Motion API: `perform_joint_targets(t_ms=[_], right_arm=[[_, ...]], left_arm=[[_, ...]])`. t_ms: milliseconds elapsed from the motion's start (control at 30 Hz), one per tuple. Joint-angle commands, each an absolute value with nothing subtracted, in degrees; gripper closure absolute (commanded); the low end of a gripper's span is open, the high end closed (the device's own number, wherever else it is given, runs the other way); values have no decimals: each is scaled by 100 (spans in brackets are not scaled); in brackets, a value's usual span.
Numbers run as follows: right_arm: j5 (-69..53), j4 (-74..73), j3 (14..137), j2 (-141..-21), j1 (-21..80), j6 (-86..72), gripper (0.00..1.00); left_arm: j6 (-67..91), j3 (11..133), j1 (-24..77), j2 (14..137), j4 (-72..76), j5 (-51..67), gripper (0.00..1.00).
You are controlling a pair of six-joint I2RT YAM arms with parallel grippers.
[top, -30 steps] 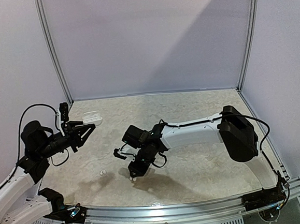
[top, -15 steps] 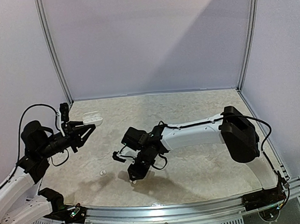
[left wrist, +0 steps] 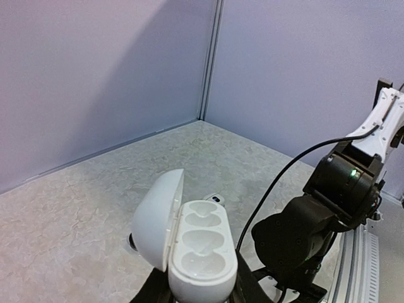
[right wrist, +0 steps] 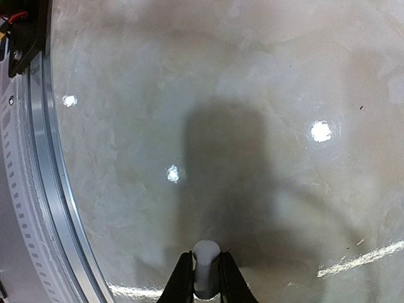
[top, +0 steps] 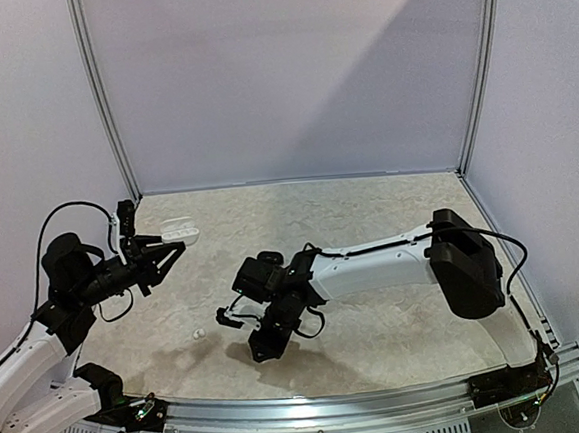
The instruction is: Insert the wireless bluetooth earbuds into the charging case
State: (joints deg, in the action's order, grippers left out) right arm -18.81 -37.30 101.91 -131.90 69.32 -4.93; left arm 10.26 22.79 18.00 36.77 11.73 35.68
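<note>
My left gripper (top: 168, 248) is shut on the white charging case (top: 178, 228), holding it above the left side of the table. In the left wrist view the case (left wrist: 201, 255) stands with its lid (left wrist: 154, 218) swung open, and both wells show nothing in them. My right gripper (top: 259, 352) points down at the table's near middle. In the right wrist view, that gripper (right wrist: 205, 278) is shut on a white earbud (right wrist: 206, 252), just above the tabletop. Another white earbud (top: 196, 334) lies on the table between the two arms.
The metal front rail (right wrist: 50, 189) runs close to the left of the right gripper. The right arm's black wrist (left wrist: 315, 214) and a cable fill the right of the left wrist view. A small pale object (left wrist: 215, 199) lies on the table just beyond the case.
The right gripper has shifted toward the front rail, and its jaws have closed tighter on the white earbud. The left arm and the case have stayed still.
</note>
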Motion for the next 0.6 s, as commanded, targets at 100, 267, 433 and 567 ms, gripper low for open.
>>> perform_joint_targets(t_ms=[100, 267, 433, 567], right_arm=[[-1542, -4144, 9996, -12786, 6952, -433, 100], [-1371, -3970, 9555, -11854, 6659, -308, 100], [-1167, -3895, 9376, -10756, 6444, 155, 100], [-1000, -3770, 9461, -10133, 6448, 776, 100]], left_arm=[[732, 2382, 1818, 3657, 1087, 3918, 100], [396, 2469, 1884, 3692, 1129, 4654, 100], [36, 2573, 2090, 3826, 1219, 5482, 100], [-565, 2751, 2338, 3970, 849, 5892, 100]])
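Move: The open white case, held in the left fingers, is about 10 cm ahead of the right hand, some 9 cm to its left and 25 cm above. A second white earbud lies about 13 cm left and 3 cm ahead; the black case is some 20 cm ahead and 3 cm right. From the left hand, the earbud already in the right fingers lies about 10 cm back, 8 cm right and 24 cm below. Keep the white earbud pinched and slide the right gripper a little right, then lift it fast off the table, some 15 cm up and about 5 cm each forward and right, swinging its fingertips forward and left. Meanwhile bring the left gripper, still gripping the open case, about 5 cm back and 3 cm right towards the earbud, turning it clockwise some 20 degrees. ##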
